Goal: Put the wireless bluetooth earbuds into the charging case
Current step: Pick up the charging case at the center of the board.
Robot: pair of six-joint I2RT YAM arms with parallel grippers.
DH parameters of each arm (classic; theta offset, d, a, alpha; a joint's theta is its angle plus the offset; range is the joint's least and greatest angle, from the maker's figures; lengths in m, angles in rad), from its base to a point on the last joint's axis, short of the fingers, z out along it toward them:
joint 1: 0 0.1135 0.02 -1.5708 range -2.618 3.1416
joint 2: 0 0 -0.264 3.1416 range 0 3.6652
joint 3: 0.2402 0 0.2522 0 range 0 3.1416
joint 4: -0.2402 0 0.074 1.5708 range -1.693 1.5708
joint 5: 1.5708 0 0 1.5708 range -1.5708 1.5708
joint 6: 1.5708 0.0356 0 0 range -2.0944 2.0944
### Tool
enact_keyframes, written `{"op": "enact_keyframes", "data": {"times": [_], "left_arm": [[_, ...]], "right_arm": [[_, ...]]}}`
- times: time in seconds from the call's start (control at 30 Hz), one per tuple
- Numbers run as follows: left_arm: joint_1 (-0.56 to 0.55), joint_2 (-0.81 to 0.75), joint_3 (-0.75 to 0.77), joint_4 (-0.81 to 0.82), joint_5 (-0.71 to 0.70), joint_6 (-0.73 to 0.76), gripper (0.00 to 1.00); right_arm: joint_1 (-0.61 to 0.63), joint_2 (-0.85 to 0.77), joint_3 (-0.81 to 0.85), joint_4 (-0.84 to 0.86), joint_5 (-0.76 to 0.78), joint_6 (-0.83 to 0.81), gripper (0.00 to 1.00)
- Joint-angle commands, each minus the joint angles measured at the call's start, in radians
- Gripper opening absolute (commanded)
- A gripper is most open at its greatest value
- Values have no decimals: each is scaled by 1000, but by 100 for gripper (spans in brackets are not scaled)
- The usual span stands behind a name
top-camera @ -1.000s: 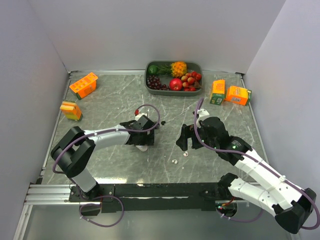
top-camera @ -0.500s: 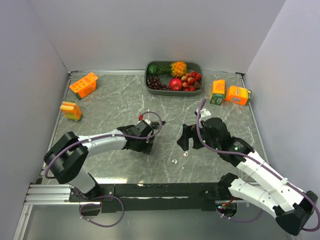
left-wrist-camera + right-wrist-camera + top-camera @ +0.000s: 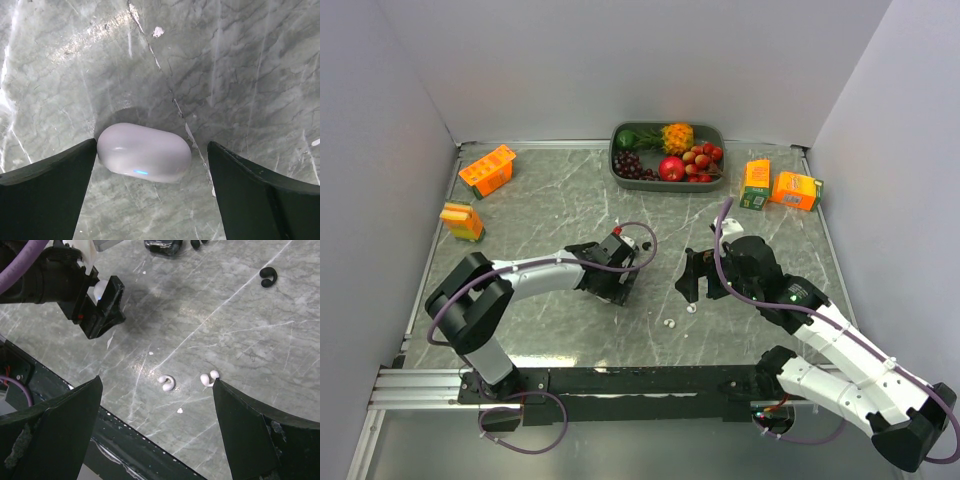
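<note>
A white pill-shaped charging case (image 3: pixel 144 152) with a small blue light lies shut on the marble between the fingers of my open left gripper (image 3: pixel 152 150). Its left end touches the left finger; the right finger stands apart. Two white earbuds (image 3: pixel 166 383) (image 3: pixel 207 378) lie on the table below my open right gripper (image 3: pixel 157 382), one in the gap and one at the right fingertip. A black earbud (image 3: pixel 268 276) lies farther off. In the top view the white earbuds (image 3: pixel 669 323) lie near the front edge, between the left gripper (image 3: pixel 620 285) and the right gripper (image 3: pixel 692 283).
A black case (image 3: pixel 162 246) lies at the top edge of the right wrist view. A grey tray (image 3: pixel 667 186) of fruit stands at the back. Orange cartons stand at the left (image 3: pixel 487 170) (image 3: pixel 462 221) and the right (image 3: pixel 756 184) (image 3: pixel 796 190). Walls close in three sides.
My left gripper has shifted only a little, staying low over the table. The right arm has hardly moved. Both grippers stay open.
</note>
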Motion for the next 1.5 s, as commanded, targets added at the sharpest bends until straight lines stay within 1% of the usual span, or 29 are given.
{"op": "enact_keyframes", "data": {"times": [0.0,0.1,0.23,0.37,0.47,0.6,0.7,0.8,0.83,0.9,0.97,1.0,1.07,1.1,1.17,1.23,1.27,1.3,1.4,1.47], "left_arm": [[7,25,18,-24,18,31,97],[7,25,30,-47,28,16,97],[7,14,46,-91,28,-1,99],[7,12,57,-137,9,-13,99],[7,15,58,-139,9,-13,99],[7,51,73,-151,5,-13,95],[7,69,76,-148,5,-10,89],[7,77,80,-144,5,-9,81],[7,80,80,-145,3,-9,76],[7,81,80,-145,3,-9,70],[7,78,77,-142,3,-12,68],[7,75,76,-141,3,-13,63],[7,74,72,-138,-2,-21,59],[7,69,67,-133,-3,-27,54],[7,61,55,-121,-9,-50,48],[7,48,46,-105,-11,-82,37],[7,42,34,-81,-8,-93,33],[7,23,27,-66,-8,-105,26],[5,-24,0,5,-12,-148,14],[2,-49,-18,40,-15,-160,9]], "right_arm": [[8,-14,7,-6,17,-10,100],[8,-11,11,-9,17,-14,100],[8,-8,11,-2,14,-14,100],[8,-7,13,2,8,-9,100],[9,-11,7,8,5,-4,99],[8,-16,11,-1,8,-6,99],[8,-28,10,-7,19,-9,100],[8,-34,10,-13,22,-10,99],[8,-33,10,-13,22,-10,99],[8,-36,7,-13,22,-10,100],[9,-39,4,-10,22,-9,100],[8,-39,0,-9,22,-7,99],[8,-40,0,-7,22,-6,100],[6,-40,0,-7,22,-4,100],[8,-40,-1,-7,22,-1,100],[8,-42,0,-4,22,3,99],[9,-42,0,-2,22,3,99],[8,-44,2,2,23,8,99],[9,-42,5,-1,26,12,99],[8,-42,14,-2,28,14,99]]}}
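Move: Between the left hand's wide-open fingers lies the white charging case, its middle about 1 cm back, 1 cm left and 1 cm below. The black case stands roughly 9 cm ahead and 3 cm right of the left hand. The nearer white earbud is about 7 cm back and 12 cm right, the other 4 cm back and 17 cm right. From the right hand the charging case lies some 15 cm left, 4 cm ahead and 17 cm down. Easing back and to its left by about 1.5 cm at the same low height, the left hand centres itself over the white charging case, tilting some 5 degrees. It then drifts about 1 cm forward and right again while the fingers close from wide open onto the two ends of the case, pinching it and keeping the squeeze, with a slight counter-clockwise turn at the finish. ##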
